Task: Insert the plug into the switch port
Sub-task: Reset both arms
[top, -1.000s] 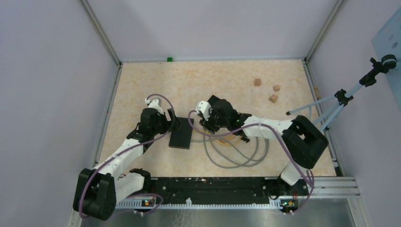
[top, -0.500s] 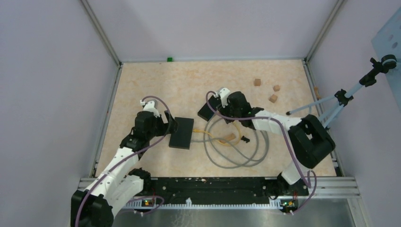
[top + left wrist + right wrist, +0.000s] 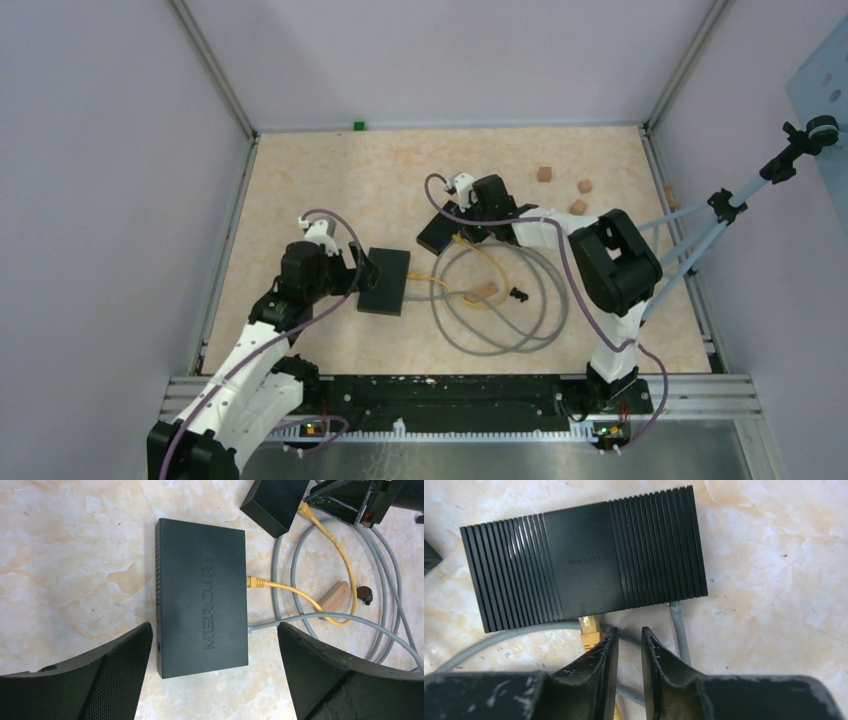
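Note:
A flat black Mercury switch (image 3: 385, 280) (image 3: 202, 597) lies left of centre. Its right side holds a yellow plug (image 3: 256, 582) and a grey cable's plug (image 3: 250, 628). My left gripper (image 3: 356, 272) (image 3: 215, 630) hovers over the switch's near end, open wide and holding nothing. A smaller ribbed black box (image 3: 436, 235) (image 3: 584, 560) lies farther back. A second yellow plug (image 3: 590, 629) sits in its edge, and a grey plug (image 3: 676, 607) meets that edge; how deep it sits is unclear. My right gripper (image 3: 464, 220) (image 3: 629, 632) is just to the right of them, fingers a narrow gap apart and empty.
Grey cable (image 3: 500, 330) loops on the table right of the switch, and a yellow cable (image 3: 470, 262) joins the two boxes. A small wooden block (image 3: 485, 291) and a tiny black part (image 3: 518, 295) lie inside the loops. Three wooden cubes (image 3: 577, 207) and a tripod (image 3: 700, 225) stand at right.
My right gripper pulled back from beside the switch toward the far side, and its jaws narrowed. The left gripper drew back off the switch and opened fully.

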### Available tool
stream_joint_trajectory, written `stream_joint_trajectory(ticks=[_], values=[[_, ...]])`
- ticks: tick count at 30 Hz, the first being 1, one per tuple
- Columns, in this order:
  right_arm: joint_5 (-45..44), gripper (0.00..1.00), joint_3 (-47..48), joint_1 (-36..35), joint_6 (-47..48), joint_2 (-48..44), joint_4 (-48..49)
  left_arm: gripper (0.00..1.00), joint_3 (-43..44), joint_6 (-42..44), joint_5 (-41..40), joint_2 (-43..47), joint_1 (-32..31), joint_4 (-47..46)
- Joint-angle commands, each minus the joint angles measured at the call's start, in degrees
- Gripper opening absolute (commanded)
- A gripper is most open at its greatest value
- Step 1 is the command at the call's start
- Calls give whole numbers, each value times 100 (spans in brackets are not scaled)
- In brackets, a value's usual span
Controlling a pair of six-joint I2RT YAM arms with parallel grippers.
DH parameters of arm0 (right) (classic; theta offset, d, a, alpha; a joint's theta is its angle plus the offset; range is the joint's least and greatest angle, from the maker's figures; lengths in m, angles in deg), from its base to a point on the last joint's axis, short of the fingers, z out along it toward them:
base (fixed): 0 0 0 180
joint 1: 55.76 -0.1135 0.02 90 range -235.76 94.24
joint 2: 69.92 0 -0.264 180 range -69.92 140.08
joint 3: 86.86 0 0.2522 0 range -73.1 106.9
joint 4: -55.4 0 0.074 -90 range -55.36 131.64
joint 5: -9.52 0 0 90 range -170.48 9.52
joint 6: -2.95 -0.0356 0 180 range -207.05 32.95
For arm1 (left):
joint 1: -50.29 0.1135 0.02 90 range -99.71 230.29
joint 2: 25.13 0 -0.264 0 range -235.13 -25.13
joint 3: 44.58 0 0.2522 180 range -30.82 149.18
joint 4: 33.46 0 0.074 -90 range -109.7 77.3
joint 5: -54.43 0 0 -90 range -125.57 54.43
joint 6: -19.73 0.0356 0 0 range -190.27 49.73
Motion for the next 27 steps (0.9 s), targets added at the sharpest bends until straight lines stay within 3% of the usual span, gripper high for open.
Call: stream_joint_trajectory(ticks=[1,8,10,12,15,21,27], values=[[45,25,294,-161,-215,-78,267,99,210,-14,68,134,13,162],[-1155,39,-402,-291,-813,-2029,248,99,1156,497,22,393,12,886],[-1262,53,-914,-291,-1343,-2835,283,99,1307,683,-20,508,12,1023],[-1505,60,-1484,-298,-1954,-3687,304,99,1321,815,-203,640,12,1104],[-1915,74,-2226,-301,-2492,-5062,-320,99,1316,838,-288,799,14,1159],[-2648,81,-2725,-308,-3414,-7269,-2029,99,1439,972,-218,1092,5,1340],[-3179,82,-2833,-308,-3989,-8687,-3007,99,1270,1088,-395,1457,4,1206]])
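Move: The yellow plug at the small black switch is about 2 cm left of and 1 cm back from the right hand, barely below it; the switch's middle is some 5 cm left and 2 cm ahead. The grey cable's plug lies 3 cm ahead, 1 cm right; the wood block roughly 11 cm back, 4 cm right. From the left hand the yellow plug is about 14 cm ahead, 19 cm right, 10 cm down, and the Mercury box 5 cm ahead, 4 cm right. The yellow plug is left in the small switch as the empty right hand lingers briefly, then climbs away some 21 cm, soon also swinging back and right about 16 cm each; its fingers spread from nearly shut to wide, the wrist turning clockwise, its left side rolling up and fingertips lifting. The open left hand rises about 9 cm above the Mercury box, tips tilting up, then eases slightly back and left. ##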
